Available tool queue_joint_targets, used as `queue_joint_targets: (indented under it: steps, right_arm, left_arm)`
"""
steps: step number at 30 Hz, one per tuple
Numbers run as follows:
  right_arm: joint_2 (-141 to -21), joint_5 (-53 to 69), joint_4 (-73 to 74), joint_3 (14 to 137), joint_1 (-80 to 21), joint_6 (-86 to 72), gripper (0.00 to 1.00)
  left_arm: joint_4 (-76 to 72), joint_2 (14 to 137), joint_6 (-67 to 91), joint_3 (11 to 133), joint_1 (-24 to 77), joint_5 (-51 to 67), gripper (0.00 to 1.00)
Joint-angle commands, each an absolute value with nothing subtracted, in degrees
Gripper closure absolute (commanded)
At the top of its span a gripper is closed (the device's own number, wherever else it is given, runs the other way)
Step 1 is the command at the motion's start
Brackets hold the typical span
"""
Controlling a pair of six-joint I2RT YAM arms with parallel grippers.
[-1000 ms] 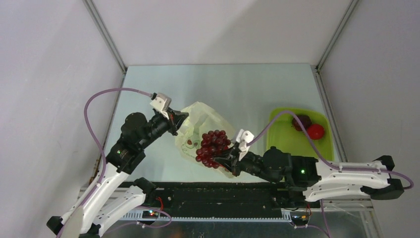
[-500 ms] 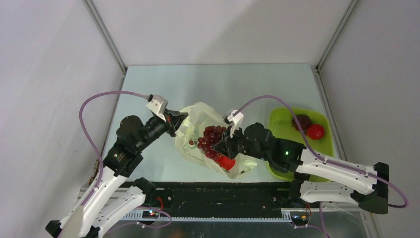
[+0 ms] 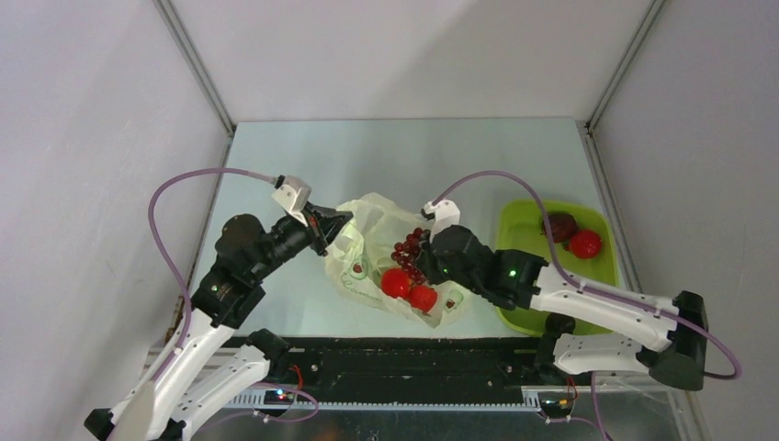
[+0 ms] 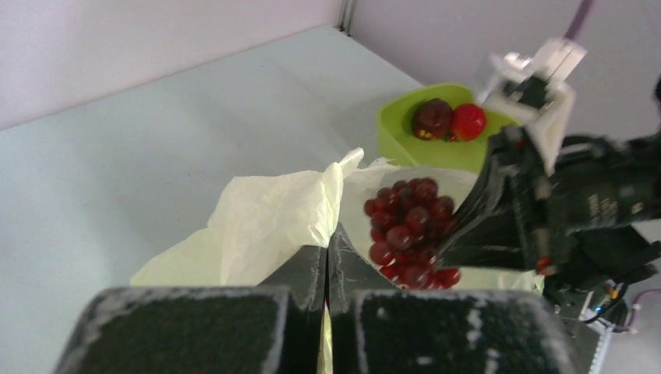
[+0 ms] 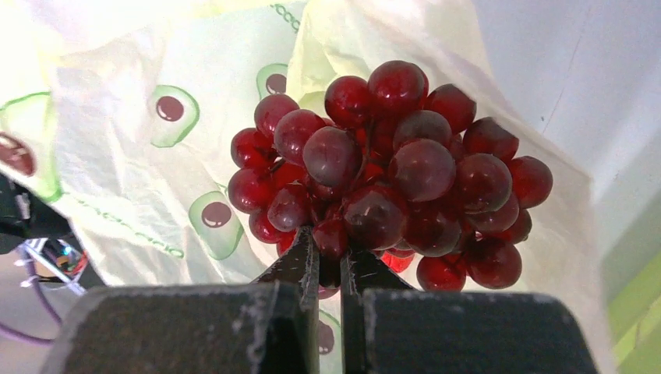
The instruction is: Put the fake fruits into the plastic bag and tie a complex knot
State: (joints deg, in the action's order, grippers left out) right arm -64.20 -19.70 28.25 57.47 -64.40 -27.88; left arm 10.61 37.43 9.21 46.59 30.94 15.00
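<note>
The pale plastic bag (image 3: pixel 372 241) with green-and-brown prints lies mid-table, its mouth held open. My left gripper (image 3: pixel 335 223) is shut on the bag's left rim (image 4: pixel 273 210). My right gripper (image 3: pixel 415 262) is shut on the dark grape cluster (image 3: pixel 410 250) and holds it inside the bag's mouth; the cluster also shows in the right wrist view (image 5: pixel 390 171) and the left wrist view (image 4: pixel 409 230). Two bright red round fruits (image 3: pixel 396 283) (image 3: pixel 423 299) lie inside the bag. A dark maroon fruit (image 3: pixel 560 226) and a red fruit (image 3: pixel 585 243) sit in the lime-green tray (image 3: pixel 519 248).
The lime-green tray stands at the right of the table, next to my right arm's forearm. A white wall and metal posts close the back and sides. The black rail of the arm bases (image 3: pixel 395 367) runs along the near edge.
My right arm has moved down, carrying the grape cluster from the bag's near side into its mouth. Two red fruits now show inside the bag. My left gripper stays on the rim.
</note>
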Motion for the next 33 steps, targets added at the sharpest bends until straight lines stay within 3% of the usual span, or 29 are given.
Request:
queue_joint_targets:
  steps: [1, 8, 16, 18, 20, 23, 25, 28, 33]
  right_arm:
    - [-68.02, -23.97, 21.16, 60.17, -67.30, -28.34, 1.00]
    - [-77.63, -17.03, 8.66, 62.17, -67.60, -23.67, 1.00]
    - [-85.52, -12.81, 6.44, 63.60, -65.95, -25.60, 1.00]
    - [-85.69, -12.63, 6.44, 63.55, -65.98, -25.61, 0.93]
    - [-85.63, -12.42, 6.39, 63.61, -66.00, -25.27, 0.78]
    - [-85.10, -12.08, 6.53, 63.55, -65.94, -24.59, 0.48]
    - [-84.51, -12.11, 6.80, 63.61, -66.00, -24.30, 0.35]
    - [-83.72, -12.38, 7.74, 63.62, -66.07, -23.92, 0.24]
    - [-81.46, -12.69, 9.88, 63.62, -66.93, -23.16, 0.23]
  left_arm:
    - [7.48, 35.64, 12.36, 46.82, 30.57, 16.78, 1.00]
    - [7.77, 35.03, 12.23, 45.76, 30.58, 16.33, 1.00]
    - [7.51, 34.38, 12.41, 45.29, 30.52, 16.50, 1.00]
    - [7.63, 34.21, 12.32, 45.17, 30.58, 16.21, 1.00]
    - [7.64, 34.14, 12.23, 45.17, 30.58, 15.65, 1.00]
    - [7.85, 34.04, 12.22, 45.18, 30.56, 15.35, 1.00]
    - [7.99, 33.90, 12.13, 45.10, 30.57, 15.15, 1.00]
    - [8.20, 33.68, 12.00, 45.09, 30.54, 14.87, 1.00]
    - [8.49, 33.45, 11.87, 45.09, 30.59, 13.67, 1.00]
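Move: Inside the bag, the empty part meant for the held grapes lies about 6 cm ahead of the right hand, 10 cm to its left and 15 cm below. Two red fruits rest on the bag floor at roughly that depth: the left one some 3 cm ahead and 5 cm left, the right one level with the hand and about 1 cm right. From the left hand, the empty part lies some 3 cm ahead, 3 cm right and 27 cm below. Sweeping about 10 cm to its left and sinking some 6 cm, the right hand carries the grapes farther into the bag, past above the red fruits, turning slightly counter-clockwise. There it stops, spreads its fingers wide to let go of the bunch, and rises about a centimetre. The left hand keeps its pinch on the bag's rim, easing roughly a centimetre back and up. ##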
